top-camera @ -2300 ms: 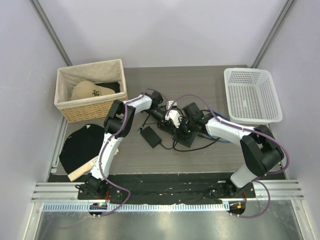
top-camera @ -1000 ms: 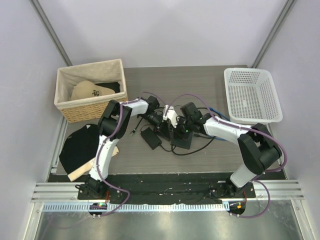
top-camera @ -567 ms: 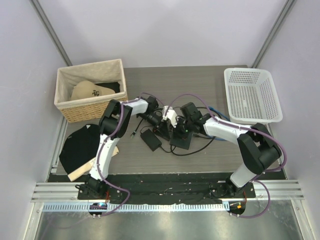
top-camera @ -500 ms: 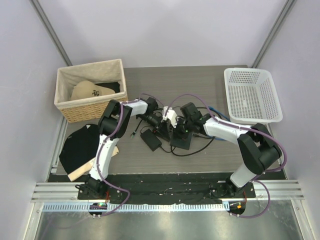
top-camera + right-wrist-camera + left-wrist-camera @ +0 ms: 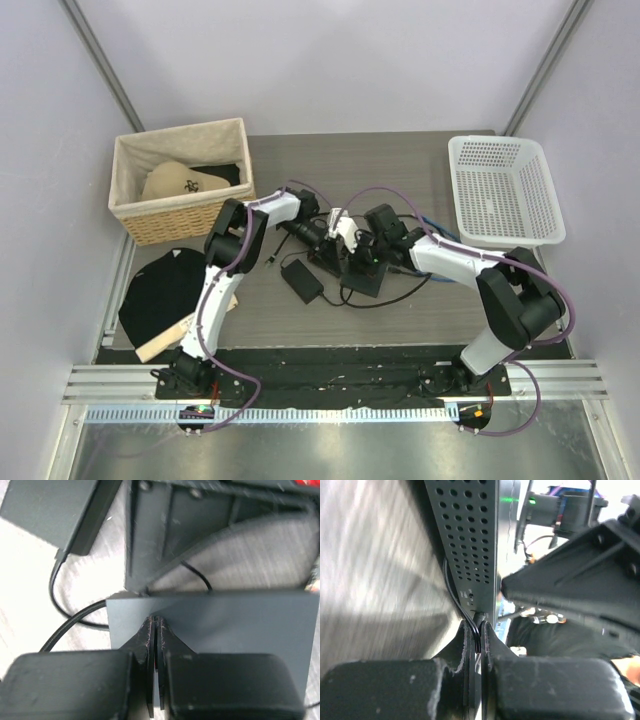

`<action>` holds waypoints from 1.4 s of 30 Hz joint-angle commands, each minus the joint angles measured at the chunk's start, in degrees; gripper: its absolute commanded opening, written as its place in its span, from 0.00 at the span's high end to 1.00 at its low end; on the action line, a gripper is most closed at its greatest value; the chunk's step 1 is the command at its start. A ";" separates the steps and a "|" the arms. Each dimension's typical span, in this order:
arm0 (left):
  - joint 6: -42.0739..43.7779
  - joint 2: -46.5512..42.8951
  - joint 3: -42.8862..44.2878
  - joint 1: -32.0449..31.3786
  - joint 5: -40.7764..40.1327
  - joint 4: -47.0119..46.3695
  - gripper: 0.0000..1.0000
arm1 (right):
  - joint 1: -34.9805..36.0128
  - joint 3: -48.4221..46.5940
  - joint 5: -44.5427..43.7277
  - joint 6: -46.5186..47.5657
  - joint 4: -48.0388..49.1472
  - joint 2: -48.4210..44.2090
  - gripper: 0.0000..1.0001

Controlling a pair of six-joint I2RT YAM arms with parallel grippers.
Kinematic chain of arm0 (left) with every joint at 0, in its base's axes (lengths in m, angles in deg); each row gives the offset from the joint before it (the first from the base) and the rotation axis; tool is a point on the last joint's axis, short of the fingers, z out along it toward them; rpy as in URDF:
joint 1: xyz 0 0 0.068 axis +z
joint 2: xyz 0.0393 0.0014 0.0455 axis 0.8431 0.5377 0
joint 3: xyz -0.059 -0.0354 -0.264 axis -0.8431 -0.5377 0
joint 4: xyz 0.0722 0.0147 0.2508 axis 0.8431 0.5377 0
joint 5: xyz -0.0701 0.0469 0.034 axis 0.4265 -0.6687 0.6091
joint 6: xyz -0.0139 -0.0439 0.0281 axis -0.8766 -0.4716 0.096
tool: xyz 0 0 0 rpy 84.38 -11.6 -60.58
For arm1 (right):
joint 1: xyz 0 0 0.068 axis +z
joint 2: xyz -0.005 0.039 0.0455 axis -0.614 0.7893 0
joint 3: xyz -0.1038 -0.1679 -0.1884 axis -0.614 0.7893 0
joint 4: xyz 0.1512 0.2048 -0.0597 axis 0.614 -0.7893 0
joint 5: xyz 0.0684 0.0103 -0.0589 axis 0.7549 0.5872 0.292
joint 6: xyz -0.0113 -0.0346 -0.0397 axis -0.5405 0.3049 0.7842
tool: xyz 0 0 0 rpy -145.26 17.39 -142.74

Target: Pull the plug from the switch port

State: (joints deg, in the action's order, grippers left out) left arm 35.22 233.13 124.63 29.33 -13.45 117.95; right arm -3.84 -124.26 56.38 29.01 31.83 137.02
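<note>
The switch (image 5: 357, 278), a flat black box, lies at mid-table between both arms. Its perforated side (image 5: 470, 530) fills the left wrist view. My left gripper (image 5: 328, 240) (image 5: 479, 630) is shut on a thin black cord (image 5: 454, 592) right at the box's edge. My right gripper (image 5: 358, 258) (image 5: 156, 622) is shut on nothing, with its tips resting on the box's flat face (image 5: 225, 625). A bright-blue cable (image 5: 428, 224) shows beside the right forearm. The plug and the switch port are hidden under the arms.
A black adapter brick (image 5: 300, 277) (image 5: 45, 510) lies just left of the switch, with black cords looping around it. A wicker basket (image 5: 180, 180) stands at the back left and a white plastic basket (image 5: 500, 190) at the back right. A black cloth (image 5: 165, 290) lies at the left edge.
My left gripper has shifted a little to the left and toward me, with the cord still pinched in it. The right gripper stays on the switch.
</note>
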 commanded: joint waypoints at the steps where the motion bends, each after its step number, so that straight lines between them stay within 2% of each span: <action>1: 2.19 -2.91 -10.94 -1.03 -1.93 -4.02 1.00 | 0.41 6.11 -5.19 0.09 -11.84 2.63 0.99; 2: 2.10 -3.70 -14.19 -2.08 -1.75 -4.82 1.00 | 0.41 6.37 -5.11 0.09 -11.84 2.63 0.99; 4: 1.49 -4.06 -14.49 -2.53 -1.32 -5.45 1.00 | 0.41 6.55 -5.37 0.18 -11.66 2.71 0.99; 7: 0.09 -1.17 -8.44 -0.96 -0.87 -3.26 1.00 | 0.41 5.85 -4.76 0.01 -11.84 3.50 0.99; 10: -4.92 1.20 2.27 1.06 -0.96 -5.09 1.00 | 0.41 5.32 -4.75 -0.08 -11.84 3.77 0.99; 12: -4.41 0.95 3.62 1.07 -3.15 -5.10 1.00 | 0.41 5.32 -5.10 0.01 -11.93 3.86 0.99; 15: -2.91 -0.11 -1.28 0.54 -1.93 -5.53 1.00 | 0.41 5.84 -5.37 0.01 -12.01 3.42 0.99; 19: -2.55 -3.35 -16.20 -0.86 -1.13 -10.18 1.00 | 0.41 6.29 -6.60 -0.17 -11.66 3.07 0.99; 20: -2.73 -4.58 -17.11 -0.86 -1.22 -10.98 1.00 | 0.32 6.29 -6.69 -0.43 -11.66 3.15 0.99; 22: -3.86 -4.94 -15.21 0.27 -3.06 -11.68 1.00 | 0.32 6.29 -7.13 -0.87 -11.05 3.24 0.99; 23: -9.27 -5.03 -14.14 0.98 -3.59 -13.34 1.00 | 0.24 6.29 -7.13 -1.05 -10.87 3.59 0.99; 24: -14.02 -5.20 -13.17 2.98 -3.34 -19.88 1.00 | 0.32 6.29 -7.39 -1.22 -10.52 3.68 0.99; 26: -23.61 -4.77 -10.10 4.67 -3.42 -26.87 1.00 | 0.32 6.37 -7.83 -1.40 -10.26 4.03 0.99; 29: -17.00 -2.92 -2.01 5.64 -3.77 -18.75 1.00 | -0.11 6.38 -8.36 -1.31 -10.17 4.82 0.99; 34: -13.20 -3.45 -7.52 6.96 -1.15 -16.79 1.00 | -6.25 4.71 -4.05 -2.27 -10.08 6.66 0.99; 37: -14.94 -5.73 -17.71 6.17 -0.08 -22.21 1.00 | -10.73 3.04 -2.56 -3.07 -10.26 9.48 0.99; 38: -15.90 -6.60 -21.82 5.39 0.01 -26.85 1.00 | -11.45 2.34 -1.86 -3.16 -10.69 10.09 0.99; 40: -19.07 -8.10 -23.18 5.11 -0.08 -31.52 1.00 | -11.72 1.72 -0.54 -2.63 -11.14 11.50 0.99; 42: -20.57 -8.02 -19.69 5.73 -0.96 -31.99 1.00 | -11.72 1.46 -0.18 -2.63 -11.22 12.12 0.99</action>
State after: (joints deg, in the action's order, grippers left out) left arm 17.93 225.59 105.07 34.29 -7.06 90.10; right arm -14.83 -127.04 61.53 25.49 34.41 142.18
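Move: The port sits at the near end of the switch's left side, about 2 cm to the right and 1 cm back of the left hand, whose fingers are already shut on the plug's cord. The switch's middle lies some 7 cm right and 3 cm farther out, and the black adapter about 7 cm left and 3 cm back. From the right hand, whose closed tips are on the switch's top, the port is roughly 2 cm left, 1 cm back and 2 cm lower. Keep the left fingers pinched on the cord at the port and work the plug back and forth, two pulls back of 2–3 cm, then a longer forward swing and a draw back and left, turning the hand about 10 degrees counter-clockwise. Let the right fingertips ride on the switch's top, then slide them some 5 cm forward and right across the casing towards its middle. ##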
